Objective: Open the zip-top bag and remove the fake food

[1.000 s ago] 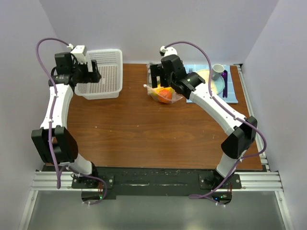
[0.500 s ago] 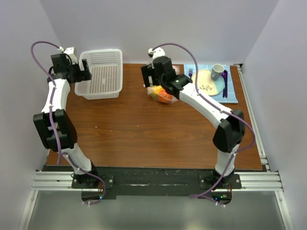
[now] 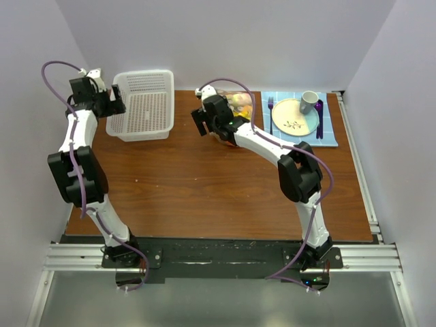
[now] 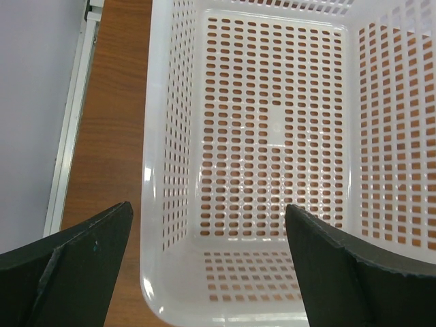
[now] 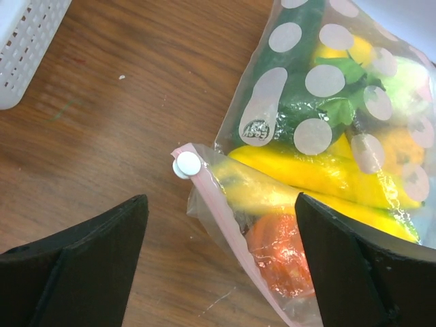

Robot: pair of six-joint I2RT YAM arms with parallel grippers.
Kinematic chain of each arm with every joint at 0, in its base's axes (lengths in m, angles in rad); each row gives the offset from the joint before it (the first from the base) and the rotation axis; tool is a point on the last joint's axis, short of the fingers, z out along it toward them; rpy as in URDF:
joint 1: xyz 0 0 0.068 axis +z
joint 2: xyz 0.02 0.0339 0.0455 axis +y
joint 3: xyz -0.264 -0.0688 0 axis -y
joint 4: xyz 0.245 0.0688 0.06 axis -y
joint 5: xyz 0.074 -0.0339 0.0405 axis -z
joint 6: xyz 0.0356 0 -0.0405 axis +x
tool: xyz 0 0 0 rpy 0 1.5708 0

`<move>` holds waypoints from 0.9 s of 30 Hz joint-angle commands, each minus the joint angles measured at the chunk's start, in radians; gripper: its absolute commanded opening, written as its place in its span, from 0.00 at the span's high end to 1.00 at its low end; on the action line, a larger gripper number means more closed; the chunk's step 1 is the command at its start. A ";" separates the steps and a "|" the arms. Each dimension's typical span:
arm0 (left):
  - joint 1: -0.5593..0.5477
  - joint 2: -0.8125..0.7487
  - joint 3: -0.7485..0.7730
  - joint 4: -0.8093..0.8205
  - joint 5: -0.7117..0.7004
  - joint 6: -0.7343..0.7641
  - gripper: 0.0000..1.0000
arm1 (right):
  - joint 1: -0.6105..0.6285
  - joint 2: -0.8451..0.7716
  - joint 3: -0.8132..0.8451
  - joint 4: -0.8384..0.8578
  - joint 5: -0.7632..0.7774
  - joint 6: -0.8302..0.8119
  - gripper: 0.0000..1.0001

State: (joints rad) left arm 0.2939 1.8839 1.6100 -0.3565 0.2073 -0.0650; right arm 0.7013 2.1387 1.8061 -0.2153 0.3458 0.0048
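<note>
The zip-top bag point(image 5: 320, 109) is clear plastic with white dots and lies on the wooden table. Its pinkish zip strip point(image 5: 225, 218) runs diagonally, with a white slider point(image 5: 187, 165) at its upper end. Inside it lies the fake food: yellow bananas point(image 5: 306, 178), a dark green cucumber point(image 5: 289, 68) and an orange-red fruit point(image 5: 286, 262). My right gripper point(image 5: 219, 204) is open above the zip strip, one finger on either side and not touching it. From the top view the right gripper point(image 3: 202, 121) is at the left end of the bag point(image 3: 240, 102). My left gripper point(image 4: 208, 208) stands open over the basket's near end, with nothing in it.
The white perforated basket point(image 3: 143, 109) sits at the back left, its corner point(image 5: 20, 48) showing in the right wrist view. At the back right a blue mat point(image 3: 332, 135) holds a yellow plate point(image 3: 294, 117), a fork, a cup point(image 3: 310, 101) and purple cutlery.
My right arm has swung left across the bag and now hangs over its zip corner. The left gripper has drawn back to the basket's left end.
</note>
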 commanded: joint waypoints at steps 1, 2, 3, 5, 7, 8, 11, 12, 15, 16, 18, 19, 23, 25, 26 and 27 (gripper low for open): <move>0.001 0.073 0.108 0.047 0.009 0.001 0.00 | 0.003 -0.013 -0.019 0.065 -0.021 -0.012 0.16; 0.002 0.089 0.119 0.047 -0.005 -0.001 0.00 | 0.003 -0.013 -0.027 0.062 -0.019 -0.012 0.22; 0.002 0.109 0.132 0.054 -0.014 -0.005 0.00 | 0.001 -0.011 -0.034 0.062 -0.024 0.019 0.26; 0.001 0.129 0.146 0.065 -0.032 -0.006 0.00 | 0.004 -0.014 -0.068 0.063 -0.036 0.029 0.36; 0.002 0.153 0.159 0.074 -0.039 -0.002 0.00 | 0.003 -0.016 -0.097 0.065 -0.034 0.040 0.42; 0.002 0.159 0.162 0.077 -0.051 -0.001 0.00 | 0.001 -0.019 -0.108 0.065 -0.034 0.043 0.46; 0.002 0.179 0.162 0.103 -0.089 0.007 0.00 | 0.003 -0.028 -0.146 0.074 -0.031 0.044 0.53; 0.002 0.179 0.151 0.129 -0.114 0.011 0.00 | 0.003 -0.034 -0.155 0.076 -0.028 0.046 0.56; 0.002 0.153 0.085 0.229 -0.164 0.027 0.00 | 0.003 -0.049 -0.188 0.083 -0.034 0.063 0.76; 0.002 0.152 0.076 0.246 -0.154 0.034 0.00 | 0.003 -0.056 -0.209 0.091 -0.036 0.073 0.81; 0.002 0.176 0.091 0.243 -0.128 0.053 0.00 | 0.003 -0.078 -0.249 0.117 -0.044 0.107 0.93; 0.002 0.193 0.108 0.229 -0.126 0.059 0.00 | 0.003 -0.109 -0.302 0.149 -0.047 0.122 0.96; 0.001 0.230 0.110 0.232 -0.149 0.117 0.00 | 0.009 -0.209 -0.433 0.195 -0.083 0.193 1.00; 0.001 0.218 0.062 0.275 -0.151 0.142 0.00 | 0.020 -0.281 -0.511 0.211 -0.102 0.219 1.00; 0.001 0.216 0.051 0.284 -0.145 0.149 0.00 | 0.026 -0.305 -0.537 0.211 -0.111 0.228 1.00; 0.002 0.219 0.045 0.283 -0.140 0.152 0.00 | 0.029 -0.333 -0.563 0.212 -0.123 0.245 1.00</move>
State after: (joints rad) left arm 0.2939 2.0995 1.6867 -0.1520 0.0738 0.0235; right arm 0.7067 1.9507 1.3231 -0.0704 0.2737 0.1638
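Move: The bag's pink zip strip, near its left end, lies about 8 cm below the open right hand, some 4 cm back and 2 cm to its right. The white slider sits roughly 3 cm ahead and 3 cm left of that spot, the orange pumpkin about 5 cm right of the spot and 1 cm farther out. The basket's middle is some 28 cm left of the right hand and 8 cm ahead. From the left hand the strip is about 39 cm right, 6 cm back and 10 cm lower. Right fingertips close fully on the zip strip just beside the slider and pinch it, after the hand sinks about 8 cm with a slight draw back; with the fingers shut, the hand pulls back towards the base, about 8 cm in all and 4 cm to the right, tipping about 10 degrees down. The empty, open left hand goes some 5 cm each forward, left and down, at the basket's left rim. ##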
